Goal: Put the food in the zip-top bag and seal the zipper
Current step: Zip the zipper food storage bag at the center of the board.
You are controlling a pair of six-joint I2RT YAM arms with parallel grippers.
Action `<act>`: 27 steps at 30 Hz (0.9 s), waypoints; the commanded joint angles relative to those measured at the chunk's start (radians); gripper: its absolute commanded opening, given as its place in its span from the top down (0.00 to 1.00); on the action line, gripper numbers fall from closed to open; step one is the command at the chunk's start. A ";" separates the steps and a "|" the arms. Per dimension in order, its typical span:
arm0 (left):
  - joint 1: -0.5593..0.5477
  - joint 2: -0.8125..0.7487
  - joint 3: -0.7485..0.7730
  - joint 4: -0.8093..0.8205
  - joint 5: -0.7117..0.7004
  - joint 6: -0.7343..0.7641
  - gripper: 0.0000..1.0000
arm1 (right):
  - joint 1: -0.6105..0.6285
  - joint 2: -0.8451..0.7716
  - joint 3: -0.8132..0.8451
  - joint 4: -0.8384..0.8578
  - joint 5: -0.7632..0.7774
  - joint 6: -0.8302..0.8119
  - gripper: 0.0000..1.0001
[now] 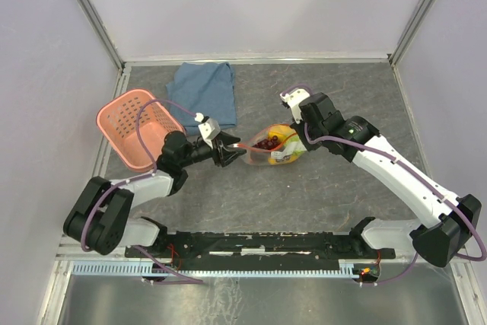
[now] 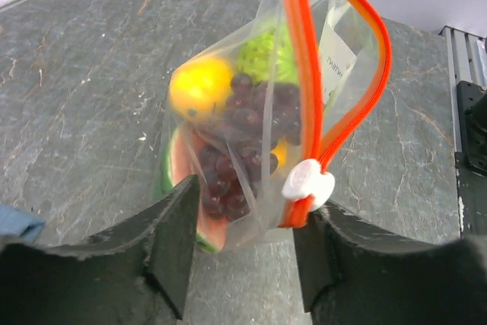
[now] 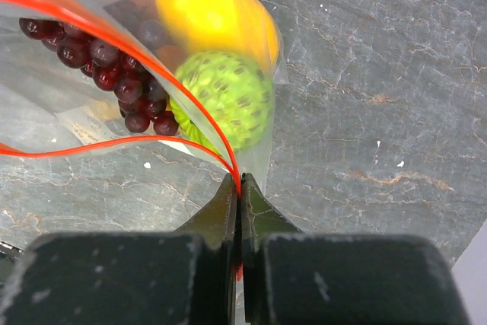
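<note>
The clear zip-top bag (image 1: 275, 147) lies mid-table with the food inside: a yellow-orange fruit (image 2: 199, 86), dark grapes (image 2: 245, 131), a green bumpy ball (image 3: 225, 97) and a watermelon slice (image 2: 176, 180). Its orange-red zipper (image 2: 304, 74) gapes apart, with a white slider (image 2: 308, 184) at the end nearest the left arm. My left gripper (image 2: 247, 234) is open, one finger on each side of that bag corner, the right-hand finger against the strip under the slider. My right gripper (image 3: 240, 188) is shut on the zipper's other end (image 3: 234, 164).
A pink perforated basket (image 1: 135, 129) stands tilted at the left, beside the left arm. A folded blue cloth (image 1: 204, 90) lies behind the bag. Metal frame rails (image 1: 114, 51) border the table at the back and sides.
</note>
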 commanded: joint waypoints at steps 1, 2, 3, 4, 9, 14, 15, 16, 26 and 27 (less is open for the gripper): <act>-0.020 0.064 0.079 0.112 0.052 -0.002 0.51 | -0.006 -0.023 0.037 0.035 0.010 0.002 0.98; -0.021 0.077 0.092 0.108 0.070 -0.017 0.60 | -0.005 -0.024 0.041 0.032 0.012 0.002 0.99; -0.021 0.085 0.101 0.101 0.084 -0.025 0.68 | -0.006 -0.026 0.043 0.029 0.019 0.002 0.98; -0.020 0.084 0.102 0.085 0.087 -0.019 0.76 | -0.007 -0.032 0.045 0.026 0.027 0.002 0.98; -0.021 0.011 0.078 -0.004 0.040 0.032 0.96 | -0.013 -0.076 0.033 0.026 0.065 0.001 0.98; -0.020 -0.095 0.111 -0.213 -0.013 0.087 0.97 | -0.015 -0.089 0.030 0.023 0.079 0.002 0.96; -0.020 -0.116 0.113 -0.246 -0.023 0.093 0.97 | -0.015 -0.092 0.030 0.023 0.084 0.002 0.96; -0.021 -0.129 0.115 -0.277 -0.034 0.099 0.97 | -0.015 -0.094 0.030 0.022 0.086 0.002 0.95; -0.020 -0.153 0.169 -0.429 -0.037 0.075 0.97 | -0.014 -0.179 0.053 0.075 -0.110 -0.064 0.66; -0.021 -0.157 0.170 -0.435 -0.035 0.076 0.97 | -0.014 -0.190 0.057 0.087 -0.141 -0.077 0.62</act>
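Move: The white zipper slider sits about 2 cm to the right of my left hand and level with it, the strip's tail already between my open fingers. The grapes in the bag lie some 9 cm to the right, 1 cm farther out and 8 cm lower; the blue cloth is about 11 cm left, 13 cm ahead and 14 cm down. My right hand already pinches the zipper's far end; from it the slider is roughly 17 cm left, 1 cm back and 4 cm lower. I ease my left hand about 1.5 cm right, towards the slider, and shut its fingers on the zipper tail just behind it; keeping that pinch, I go back left, rise about 2 cm and sink halfway again. Meanwhile my right hand lifts some 4 cm, drifting slightly right and then back, and opens partway to let go of the far end. ##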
